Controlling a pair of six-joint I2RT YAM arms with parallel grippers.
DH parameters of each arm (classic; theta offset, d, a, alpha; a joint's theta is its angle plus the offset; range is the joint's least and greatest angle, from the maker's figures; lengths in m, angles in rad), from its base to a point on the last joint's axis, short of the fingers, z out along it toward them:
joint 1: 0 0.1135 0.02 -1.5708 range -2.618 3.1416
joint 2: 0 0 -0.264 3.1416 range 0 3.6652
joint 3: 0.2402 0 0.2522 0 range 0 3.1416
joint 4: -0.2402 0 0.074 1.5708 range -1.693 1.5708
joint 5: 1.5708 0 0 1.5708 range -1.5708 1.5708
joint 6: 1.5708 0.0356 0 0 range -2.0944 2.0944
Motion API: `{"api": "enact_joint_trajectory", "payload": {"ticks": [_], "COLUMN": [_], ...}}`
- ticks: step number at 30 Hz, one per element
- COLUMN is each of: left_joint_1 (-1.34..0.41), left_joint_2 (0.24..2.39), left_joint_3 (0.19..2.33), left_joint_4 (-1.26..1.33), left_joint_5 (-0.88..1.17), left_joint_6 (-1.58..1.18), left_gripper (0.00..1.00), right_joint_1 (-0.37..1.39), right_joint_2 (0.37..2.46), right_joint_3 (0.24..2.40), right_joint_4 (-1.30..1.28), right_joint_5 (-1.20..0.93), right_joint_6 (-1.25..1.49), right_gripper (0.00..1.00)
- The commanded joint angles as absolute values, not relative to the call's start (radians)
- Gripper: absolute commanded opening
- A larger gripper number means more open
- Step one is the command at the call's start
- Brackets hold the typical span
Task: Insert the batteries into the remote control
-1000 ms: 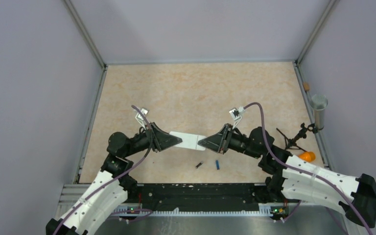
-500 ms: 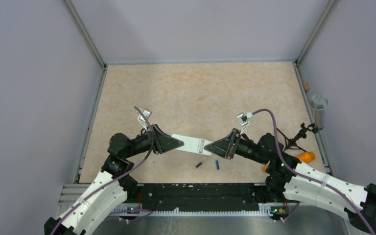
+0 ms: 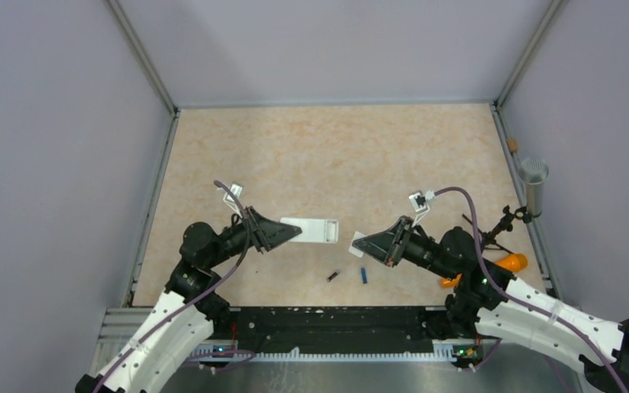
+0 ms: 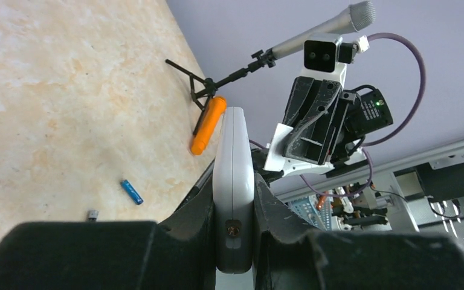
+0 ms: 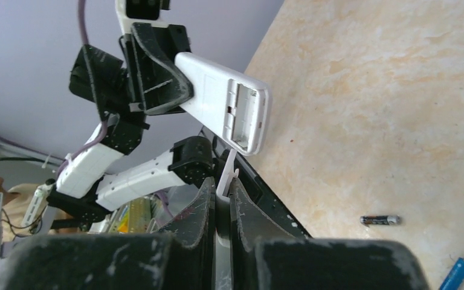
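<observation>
The white remote control [image 3: 313, 230] is held off the table, with my left gripper [image 3: 291, 233] shut on its left end. In the left wrist view the remote control [image 4: 234, 163] stands edge-on between the jaws. The right wrist view shows the remote control [image 5: 223, 99] with its battery bay open and empty. My right gripper [image 3: 364, 244] is shut on a thin white cover plate [image 5: 227, 174], a short gap to the right of the remote. The dark battery [image 3: 333, 276] and the blue battery [image 3: 363, 275] lie on the table below that gap.
An orange tapered object [image 3: 513, 262] and a small black tripod [image 3: 491, 233] lie by the right wall, beside an upright metal tube [image 3: 533, 184]. A black rail [image 3: 328, 323] runs along the near table edge.
My right gripper has drawn back to the right with the thin cover plate, which has come off the remote. My left gripper has shifted the remote slightly left.
</observation>
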State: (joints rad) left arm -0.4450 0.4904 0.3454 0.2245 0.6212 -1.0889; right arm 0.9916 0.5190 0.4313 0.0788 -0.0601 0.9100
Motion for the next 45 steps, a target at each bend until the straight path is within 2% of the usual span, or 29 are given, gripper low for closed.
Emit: {"api": "enact_joint_trajectory", "payload": {"ticks": [1,13,27,38,44,45], "left_joint_1": [-0.437,-0.436,-0.434,-0.434,-0.434,-0.434], "left_joint_2": [0.464,0.466,0.489,0.493,0.494,0.495], "left_joint_3": [0.414,0.475,0.4,0.353,0.331,0.326], "left_joint_4": [0.136,-0.144,-0.106,-0.084,-0.07,-0.068], "left_joint_5": [0.555,0.426,0.437,0.444,0.451,0.452], "left_joint_6": [-1.01,-0.883,-0.92,-0.952,-0.965,-0.967], "left_gripper": [0.0,0.0,0.0,0.0,0.0,0.0], "right_joint_1": [0.987,0.959,0.757,0.642,0.614,0.609], "right_joint_2": [0.549,0.915,1.329,1.555,1.612,1.617], "right_joint_3": [0.472,0.604,0.645,0.672,0.678,0.678], "right_joint_4": [0.028,-0.032,0.241,0.382,0.388,0.383], "right_joint_5": [0.007,0.078,-0.072,-0.177,-0.18,-0.182], "right_joint_6": [0.885,0.819,0.797,0.812,0.815,0.815], "right_gripper": [0.0,0.0,0.0,0.0,0.0,0.04]}}
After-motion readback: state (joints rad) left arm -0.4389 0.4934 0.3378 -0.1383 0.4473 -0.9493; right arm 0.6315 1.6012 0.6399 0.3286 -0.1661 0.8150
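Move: The battery cover, already pinched in the right hand, is bound for bare table about 17 cm ahead, 2 cm left and 24 cm below that hand. From the right hand the remote control, open side up in the left hand, is 12 cm left, 4 cm ahead and level. The blue battery lies 24 cm below it, 1 cm ahead and 2 cm right; the black battery equally low, 1 cm ahead and 7 cm left. From the left hand the black battery is 9 cm right, 2 cm back and 25 cm down. The battery cover, kept pinched, is carried by the right hand some 21 cm down and 16 cm forward, away from the batteries and past the remote's free end to low over the bare table, fingers tipping down about 30 degrees. The remote stays gripped in the left hand, which mostly sinks about 8 cm, its fingers dipping too. ##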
